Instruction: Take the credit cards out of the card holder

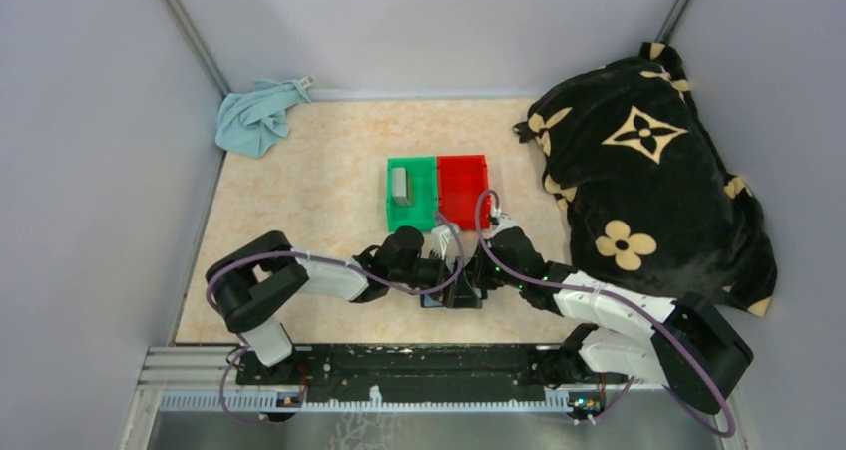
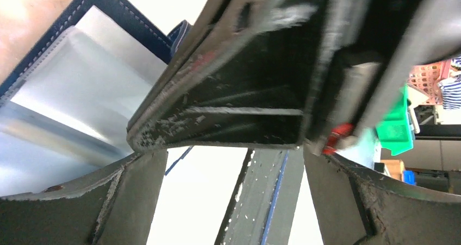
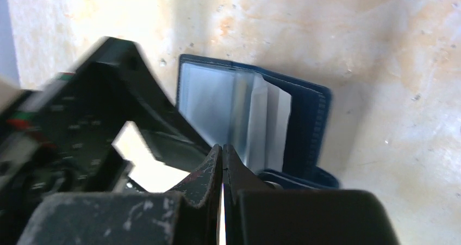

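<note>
The navy card holder [image 3: 310,120] lies open on the table, with pale silvery cards [image 3: 269,123] standing out of its clear inner pockets. It also fills the upper left of the left wrist view [image 2: 103,0], with a silvery card [image 2: 81,87] in it. My right gripper [image 3: 223,147] is shut, its tips at the holder's near edge; I see nothing between them. My left gripper [image 2: 231,155] is open and straddles the right gripper's finger beside the holder. From above both grippers [image 1: 461,290] meet over the holder [image 1: 431,300], which is mostly hidden. A grey block [image 1: 401,185] lies in the green bin [image 1: 424,193].
A red bin [image 1: 462,189] stands against the green bin's right side, just beyond the grippers. A black flower-patterned blanket [image 1: 648,171] is heaped at the right. A light blue cloth [image 1: 257,116] lies at the back left corner.
</note>
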Available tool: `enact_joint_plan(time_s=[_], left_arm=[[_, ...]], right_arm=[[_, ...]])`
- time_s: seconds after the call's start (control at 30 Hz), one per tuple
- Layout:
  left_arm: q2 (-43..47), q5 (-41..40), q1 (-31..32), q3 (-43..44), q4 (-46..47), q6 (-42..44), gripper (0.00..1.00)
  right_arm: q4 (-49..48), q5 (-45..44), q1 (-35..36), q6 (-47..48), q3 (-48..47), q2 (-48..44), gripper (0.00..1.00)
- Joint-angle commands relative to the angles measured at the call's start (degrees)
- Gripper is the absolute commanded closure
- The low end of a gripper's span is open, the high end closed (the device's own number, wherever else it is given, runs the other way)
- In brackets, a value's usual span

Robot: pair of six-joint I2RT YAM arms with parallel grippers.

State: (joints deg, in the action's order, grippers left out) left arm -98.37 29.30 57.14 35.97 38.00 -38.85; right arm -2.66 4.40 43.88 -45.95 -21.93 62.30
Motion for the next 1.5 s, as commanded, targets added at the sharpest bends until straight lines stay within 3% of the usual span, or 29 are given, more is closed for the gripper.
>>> enact_joint_plan(time_s=[0.0, 0.27, 0.5, 1.17, 1.47], left_arm=[[6.23, -3.01, 0.25, -0.81, -3.13, 3.77, 0.0], [17.83, -12.72, -0.08, -4.97, -13.96, 7.16, 0.0], [24.13, -20.07, -1.15, -9.24, -17.63, 3.38, 0.02], [18.39, -19.65, -1.16, -10.55, -13.46, 0.54, 0.03], [14.97, -14.85, -1.11, -9.34, -7.99, -1.04, 0.03]], right_arm=[[1.16, -3.17, 0.61, -0.91, 0.09, 0.4, 1.0], [1.06, -4.76, 0.5, -0.92, -0.27, 4.13, 1.0], [-1.46, -3.55, 0.52, -0.87, 0.17, 5.83, 1.0], [-1.87, -3.08, 0.51, -0.89, 0.31, 5.94, 1.0], [-2.35, -2.6, 0.47, -1.41, 0.97, 5.89, 1.0]])
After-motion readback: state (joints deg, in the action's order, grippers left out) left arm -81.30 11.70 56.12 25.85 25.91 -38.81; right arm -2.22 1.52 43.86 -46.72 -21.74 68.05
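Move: The card holder lies open under both my hands. Its left stack of clear sleeves is about 6 cm left of my left hand, 3 cm ahead and 5 cm below; the turned-over leaf lies some 2 cm to my right hand's right, level fore and aft, 4 cm below. From my left hand the red tray is about 21 cm straight ahead, the green tray 21 cm ahead and 10 cm left. With my fingers shut I lower my right hand about 3 cm and slightly right, press its tips down on the turned-over leaf, then keep them there. Meanwhile my left hand, fingers staying wide open, arcs up some 4 cm and left about 7 cm, a little forward, turning about 15 degrees counter-clockwise, then sinks beside the left sleeves with its fingers dipping further. ##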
